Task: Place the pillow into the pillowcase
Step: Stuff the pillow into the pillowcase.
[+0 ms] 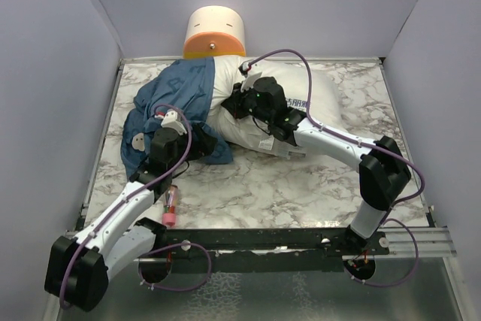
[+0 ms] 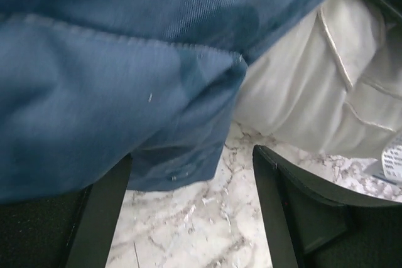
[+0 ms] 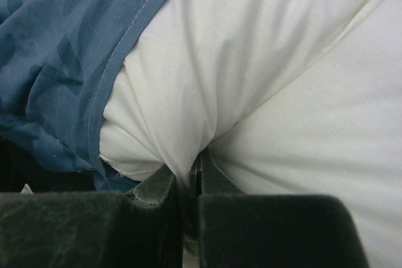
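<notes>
The white pillow [image 1: 304, 89] lies across the back of the table, its left end inside the blue pillowcase [image 1: 180, 89]. In the right wrist view the pillowcase's hemmed edge [image 3: 94, 101] lies over the pillow [image 3: 264, 80]. My right gripper [image 3: 191, 174] is shut on a pinched fold of pillow fabric; seen from the top it sits at the case's mouth [image 1: 240, 103]. My left gripper [image 2: 188, 211] stands open low over the marble, nothing between its fingers [image 2: 100, 218]. A drooping corner of the pillowcase [image 2: 125, 92] hangs just ahead of it, the pillow [image 2: 301, 98] to its right.
A cream-and-orange cylinder [image 1: 216, 35] stands against the back wall behind the pillowcase. A small red-and-pink tube [image 1: 170, 205] lies near the front edge beside my left arm. Purple walls close in the marble table [image 1: 301, 186] on three sides.
</notes>
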You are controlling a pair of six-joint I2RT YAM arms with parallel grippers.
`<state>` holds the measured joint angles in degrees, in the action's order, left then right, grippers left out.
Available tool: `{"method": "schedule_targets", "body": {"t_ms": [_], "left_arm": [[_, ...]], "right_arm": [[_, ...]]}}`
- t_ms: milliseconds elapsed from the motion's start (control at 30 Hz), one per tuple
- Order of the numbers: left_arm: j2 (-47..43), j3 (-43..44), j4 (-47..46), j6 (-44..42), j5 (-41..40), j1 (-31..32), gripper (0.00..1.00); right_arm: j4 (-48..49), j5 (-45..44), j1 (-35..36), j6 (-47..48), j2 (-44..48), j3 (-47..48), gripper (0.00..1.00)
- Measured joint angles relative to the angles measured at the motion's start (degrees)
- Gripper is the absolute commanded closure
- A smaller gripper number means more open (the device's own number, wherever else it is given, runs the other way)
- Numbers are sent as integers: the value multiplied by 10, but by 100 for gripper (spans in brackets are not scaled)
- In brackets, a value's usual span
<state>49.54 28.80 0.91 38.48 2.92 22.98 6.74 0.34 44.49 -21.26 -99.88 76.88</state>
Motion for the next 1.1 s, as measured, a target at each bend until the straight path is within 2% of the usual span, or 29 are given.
{"method": "schedule_targets", "body": {"t_ms": [133,233,267,367,400,433,600,800,967,1100], "left_arm": [[66,0,-75,-22,-12,0,22],[97,0,-103,-33,-23,0,33],[105,1,-108,-36,-25,0,44],[118,11,-108,-40,-25,0,90],[118,16,-107,-40,-25,0,97],[116,23,-106,-43,-22,0,100],[79,64,-74,-46,12,0,100],[55,158,5,-36,102,-4,100],[129,289,19,5,223,-8,100],[184,306,-57,65,316,-9,100]], "right_arm": [[-1,3,-1,-1,0,0,99],[-1,4,-1,-2,0,0,99],[-1,5,-1,-2,0,0,99],[-3,8,-2,-2,-4,6,99],[-3,9,-2,-2,-7,9,99],[-3,9,-2,-2,-7,10,99],[-4,11,-3,-1,-9,13,99],[-2,10,-8,1,-11,43,99],[19,10,-26,-24,-19,77,99],[40,10,-28,-58,-40,83,99]]}}
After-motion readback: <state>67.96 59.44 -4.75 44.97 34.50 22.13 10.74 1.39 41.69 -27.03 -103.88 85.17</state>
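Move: The pillowcase's loose near hem lies between and just beyond the left hand's open fingers, about 4 cm ahead, 1 cm right and 2 cm below. From that hand, the pillow's bunched corner in the right fingers is some 10 cm ahead, 8 cm right and 5 cm higher; the pillow's body is about 12 cm ahead and 23 cm right. For the right hand, the near hem lies 6 cm back, 7 cm left and 7 cm lower. The left hand reaches forward about 4 cm and slightly down, shuts its fingers on the pillowcase's near hem, then pulls the pinched cloth up by nearly 20 cm and some 10 cm to the right, up beside the right gripper, the wrist turning clockwise as it rises. Once that lift is under way, the right hand, still pinching the bunched pillow corner, goes up and forward by 4 to 6 cm with a slight roll. ##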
